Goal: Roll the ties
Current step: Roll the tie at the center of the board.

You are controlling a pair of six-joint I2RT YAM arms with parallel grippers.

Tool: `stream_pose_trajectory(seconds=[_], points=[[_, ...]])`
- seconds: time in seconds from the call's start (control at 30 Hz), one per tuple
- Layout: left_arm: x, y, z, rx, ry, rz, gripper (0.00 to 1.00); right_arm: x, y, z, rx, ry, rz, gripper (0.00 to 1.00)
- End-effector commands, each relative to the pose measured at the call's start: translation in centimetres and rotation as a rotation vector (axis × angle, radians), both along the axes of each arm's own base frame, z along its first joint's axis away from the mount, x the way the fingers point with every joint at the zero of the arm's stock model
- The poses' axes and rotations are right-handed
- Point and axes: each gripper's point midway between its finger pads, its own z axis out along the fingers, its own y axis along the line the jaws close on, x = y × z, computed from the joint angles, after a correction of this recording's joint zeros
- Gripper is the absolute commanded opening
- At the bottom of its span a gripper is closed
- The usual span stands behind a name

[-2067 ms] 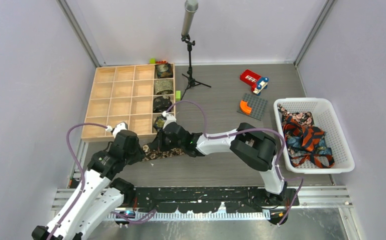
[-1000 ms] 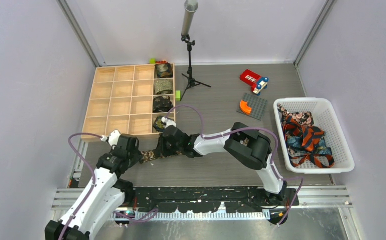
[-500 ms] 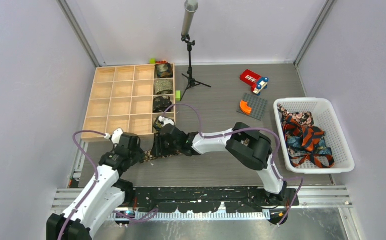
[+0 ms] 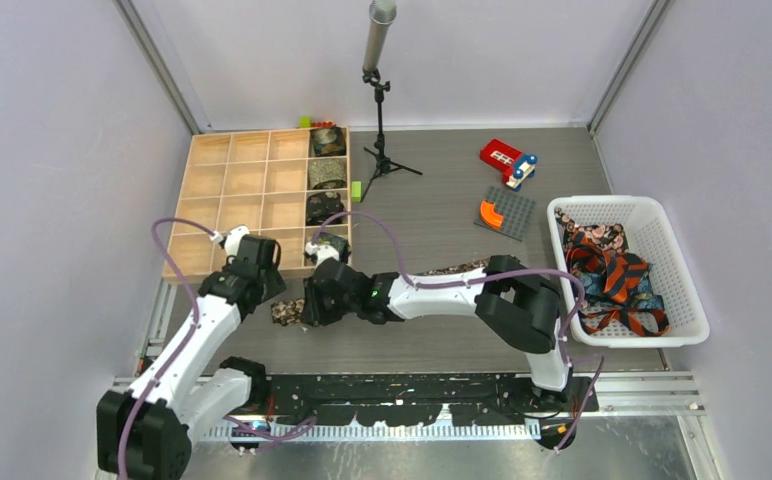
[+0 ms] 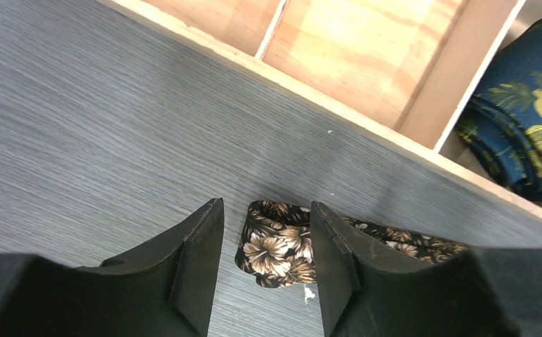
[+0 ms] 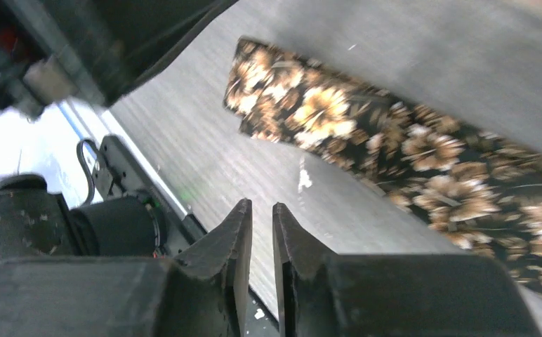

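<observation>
A dark brown floral tie [image 4: 287, 311] lies flat on the grey table in front of the wooden tray. Its left end is folded over, and its far part [image 4: 460, 267] shows past the right arm. In the left wrist view that folded end [image 5: 276, 244] shows between the spread fingers of my left gripper [image 5: 265, 232], loose and not pinched. My left gripper [image 4: 272, 300] is open. My right gripper [image 4: 308, 308] hovers just right of the end. In the right wrist view the tie [image 6: 366, 133] runs beyond my right gripper [image 6: 261, 210], whose jaws stand a narrow slit apart and hold nothing.
The wooden grid tray [image 4: 232, 200] holds rolled ties in its right column [image 4: 327, 175], including a blue one [image 5: 528, 133]. A white basket [image 4: 682, 250] at the right holds loose ties [image 4: 612, 275]. A microphone stand [image 4: 380, 120], a red toy [image 4: 507, 160] and a grey plate [image 4: 507, 212] stand further back.
My left arm has swung towards the tray, and its gripper now stands behind the tie's end. My right gripper moved towards the front of the table, uncovering the stretch on the right.
</observation>
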Motion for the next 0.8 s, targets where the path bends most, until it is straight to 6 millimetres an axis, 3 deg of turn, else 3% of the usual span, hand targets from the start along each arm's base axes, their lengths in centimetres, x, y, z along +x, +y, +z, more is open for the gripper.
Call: stream_pose_trajectory(seconds=[0.0,0.07,0.2,0.4,0.77], points=[[1.4,0.1,0.3,0.067,0.067,-0.108,0.5,-2.3,1.9,-0.7,0.012,-0.008,0.039,0.18],[1.5,0.1,0.1,0.068,0.106,-0.123,0.5,-3.1,2.8,-1.6,0.002,-0.005,0.058,0.14],[1.4,0.1,-0.5,0.058,0.169,-0.132,0.49,-2.9,3.8,-3.6,-0.028,-0.022,0.04,0.09],[1.3,-0.3,-1.7,0.018,0.223,-0.161,0.47,-1.4,4.1,-5.3,-0.059,-0.068,-0.02,0.05],[1.0,-0.1,-2.7,0.0,0.275,-0.144,0.45,1.0,5.2,-5.9,-0.091,-0.15,-0.078,0.0]])
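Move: The folded left end of the floral tie lies about 7 cm below the left hand, some 2 cm back and 2 cm to its right. The wooden box's near edge is about 5 cm ahead of the left hand and 4 cm to its left; the blue-and-yellow rolled tie stands about 11 cm ahead and 11 cm to its right. From the right hand the folded end is some 6 cm left, 1 cm ahead and 6 cm below. Swing the right gripper back over the table while dropping it about 5 cm and shutting its fingers, then run it low to the left and forward so the closed tips work in under the near edge of the tie's folded end. Meanwhile sink the half-open left gripper some 3.5 cm over that end, tipping its fingers roughly 15 degrees more steeply down. ##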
